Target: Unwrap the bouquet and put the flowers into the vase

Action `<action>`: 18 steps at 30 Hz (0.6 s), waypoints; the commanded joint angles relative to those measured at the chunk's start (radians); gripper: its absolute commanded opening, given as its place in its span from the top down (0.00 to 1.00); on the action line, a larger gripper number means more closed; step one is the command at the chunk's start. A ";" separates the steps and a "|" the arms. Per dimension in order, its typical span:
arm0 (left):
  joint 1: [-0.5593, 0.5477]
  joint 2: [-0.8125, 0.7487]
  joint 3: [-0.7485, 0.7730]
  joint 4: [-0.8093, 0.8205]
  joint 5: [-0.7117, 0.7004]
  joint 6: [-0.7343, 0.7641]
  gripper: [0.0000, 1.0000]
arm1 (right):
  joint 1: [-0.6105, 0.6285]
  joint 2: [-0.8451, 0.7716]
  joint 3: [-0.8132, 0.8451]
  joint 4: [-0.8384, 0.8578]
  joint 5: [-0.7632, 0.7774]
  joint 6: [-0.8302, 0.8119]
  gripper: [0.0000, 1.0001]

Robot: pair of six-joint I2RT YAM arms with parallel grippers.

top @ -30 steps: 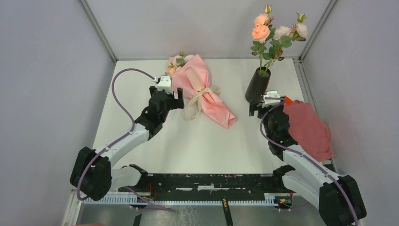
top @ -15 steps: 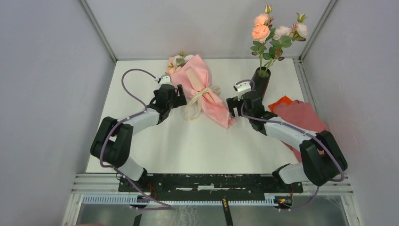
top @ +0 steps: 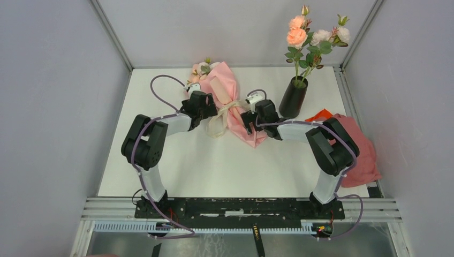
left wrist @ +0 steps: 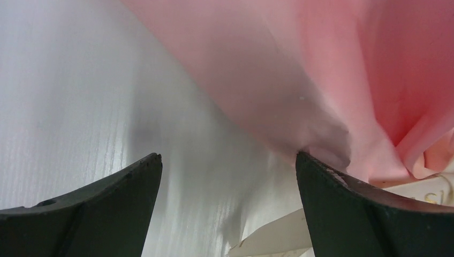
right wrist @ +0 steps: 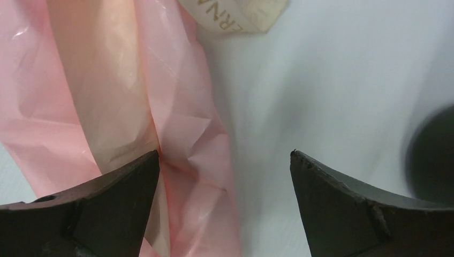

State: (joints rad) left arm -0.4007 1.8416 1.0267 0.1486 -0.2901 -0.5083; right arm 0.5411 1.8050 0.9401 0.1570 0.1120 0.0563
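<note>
The bouquet [top: 235, 110] lies on the white table, a pink paper cone tied with a cream ribbon bow [top: 222, 116], with small roses [top: 201, 69] at its far wide end. My left gripper [top: 211, 108] stands open at the cone's left side; in the left wrist view its jaws [left wrist: 227, 160] frame bare table, the right one touching the paper [left wrist: 300, 80]. My right gripper [top: 246, 119] is open at the cone's right side, over the paper's edge [right wrist: 187, 160]. The black vase [top: 293, 99] stands back right and holds several flowers [top: 313, 37].
A darker pink-red cloth [top: 356, 150] with an orange piece [top: 320, 114] lies at the right edge, under the right arm. Grey walls close in the table on three sides. The vase shows as a dark blur [right wrist: 433, 155] in the right wrist view.
Both arms have stretched forward and inward to the bouquet. The right gripper came from beside the vase across to the cone's right side. Both jaws stayed open.
</note>
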 commanded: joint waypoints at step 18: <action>-0.033 -0.394 -0.176 0.074 -0.305 0.016 0.00 | 0.426 -0.159 0.012 -0.035 0.928 0.001 0.02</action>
State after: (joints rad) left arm -0.4126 1.6447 0.8814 0.1707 -0.3985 -0.5457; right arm 0.9909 1.7622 0.9516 0.1333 0.6411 -0.0212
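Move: The bouquet, at its ribbon knot, lies about 9 cm left of the right gripper and 3 cm farther out, about level with the fingertips. Its wrapped stem end is some 10 cm straight back from that hand, and the vase stands about 12 cm to its right and 1 cm farther out. From the left gripper, the knot is roughly 9 cm to the right; the flower heads are some 12 cm straight ahead. Sweep the open right gripper left about 10 cm and back some 7, low over the table, its left finger pushing the wrapped stem along, then lift it about 4 cm, tipping the fingers up and easing back right. Keep the open left gripper low against the wrapper's left edge as a stop, then draw it up, back and left about 5 cm. ##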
